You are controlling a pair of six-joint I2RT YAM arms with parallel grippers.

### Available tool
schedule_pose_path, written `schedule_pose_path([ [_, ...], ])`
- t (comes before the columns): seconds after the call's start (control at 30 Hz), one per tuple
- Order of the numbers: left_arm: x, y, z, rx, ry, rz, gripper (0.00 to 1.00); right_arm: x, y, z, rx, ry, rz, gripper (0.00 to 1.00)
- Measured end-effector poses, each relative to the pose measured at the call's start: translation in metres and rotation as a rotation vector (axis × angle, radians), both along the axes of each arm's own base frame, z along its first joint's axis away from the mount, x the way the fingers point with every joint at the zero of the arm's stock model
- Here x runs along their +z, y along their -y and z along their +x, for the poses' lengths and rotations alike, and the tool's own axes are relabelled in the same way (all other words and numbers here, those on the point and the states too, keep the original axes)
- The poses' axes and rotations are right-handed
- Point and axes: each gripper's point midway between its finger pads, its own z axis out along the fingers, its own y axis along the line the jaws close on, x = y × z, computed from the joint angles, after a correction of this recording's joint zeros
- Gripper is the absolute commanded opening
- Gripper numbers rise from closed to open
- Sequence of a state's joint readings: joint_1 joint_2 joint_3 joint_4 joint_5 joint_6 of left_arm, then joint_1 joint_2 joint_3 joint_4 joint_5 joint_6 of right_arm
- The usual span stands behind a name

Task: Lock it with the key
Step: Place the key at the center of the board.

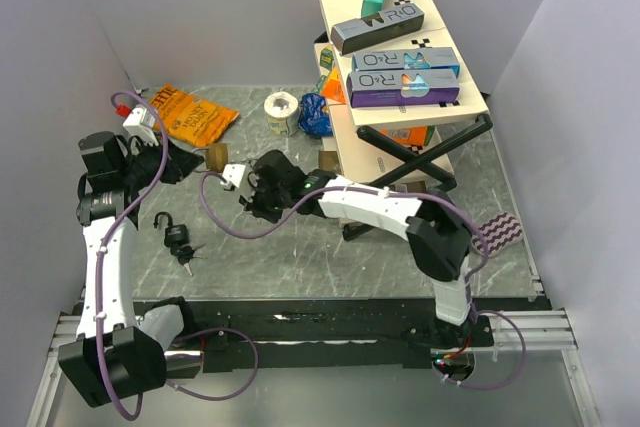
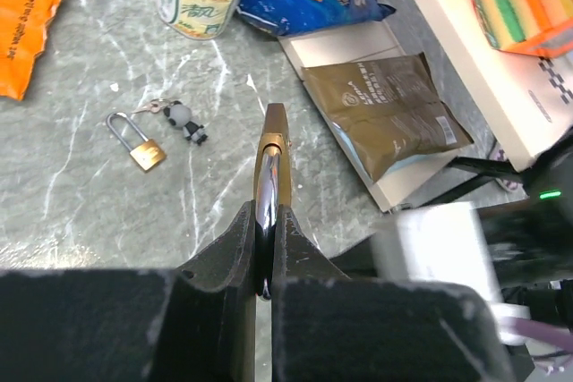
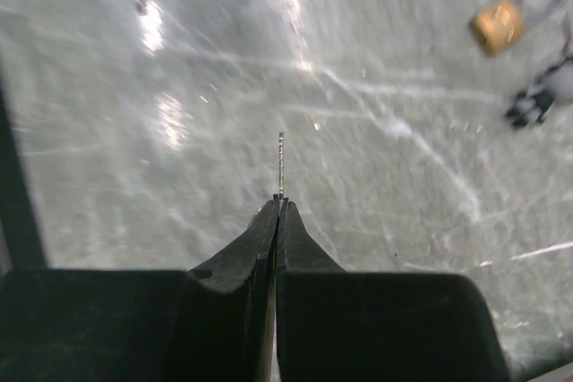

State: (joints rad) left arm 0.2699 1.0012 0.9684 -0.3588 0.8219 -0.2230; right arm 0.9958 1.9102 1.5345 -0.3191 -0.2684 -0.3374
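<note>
My left gripper [image 2: 266,209] is shut on the shiny shackle of a brass padlock [image 2: 272,145], which sticks out edge-on past the fingertips. From above, that padlock [image 1: 215,155] hangs over the table's left middle. My right gripper [image 3: 279,207] is shut on a thin key [image 3: 280,163], its blade pointing forward over bare marble. In the top view the right gripper [image 1: 246,201] sits just right of the held padlock, a short gap apart.
A small brass padlock [image 2: 143,146] with a grey keychain charm [image 2: 183,120] lies on the marble. A black padlock [image 1: 175,234] and keys [image 1: 186,259] lie front left. At the back are a paper roll [image 1: 281,109], snack bags [image 1: 190,115] and stacked boxes [image 1: 400,57].
</note>
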Motion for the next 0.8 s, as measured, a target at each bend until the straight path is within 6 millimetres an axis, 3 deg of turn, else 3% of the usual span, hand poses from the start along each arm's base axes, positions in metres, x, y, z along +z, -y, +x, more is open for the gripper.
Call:
schedule_pose_path([
  [0.2,-0.011,-0.004,-0.001,0.034,-0.025,0.008,0.01,-0.042,0.008,0.018,-0.049,0.014,-0.094,0.0],
  [0.4,-0.025,-0.006,-0.004,0.054,-0.063,0.008,0.01,-0.056,0.015,0.045,-0.096,0.043,-0.104,0.0],
  [0.7,-0.025,-0.007,-0.005,0.066,-0.061,0.013,0.01,-0.097,0.024,0.076,-0.138,0.067,-0.163,0.0],
  [0.8,-0.026,-0.008,-0.005,0.072,-0.063,0.016,0.01,-0.102,0.023,0.085,-0.154,0.069,-0.167,0.0],
])
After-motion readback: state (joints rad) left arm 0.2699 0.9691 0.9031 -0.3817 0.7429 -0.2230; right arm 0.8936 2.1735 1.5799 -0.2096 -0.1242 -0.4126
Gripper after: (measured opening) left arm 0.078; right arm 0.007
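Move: The open table spot at the middle of the board lies about 10 cm ahead of the right hand, 2 cm to its right and 13 cm below. At table height, the small padlock is some 15 cm ahead and 7 left of that hand, the doll charm 16 ahead and 3 left, and the car keys 4 back and 21 left. From the left hand the spot is about 4 cm ahead, 20 right and 27 below. Keeping its pinch on the slim key, the right hand sinks about 10 cm and travels some 8.5 cm forward, towards the open table short of the doll charm, while its left-pointing fingertips dip roughly 10 degrees and swing slightly clockwise. The left hand, still gripping the big brass padlock by its shackle, lowers it about 2.5 cm and then holds it there, its fingers staying closed. ##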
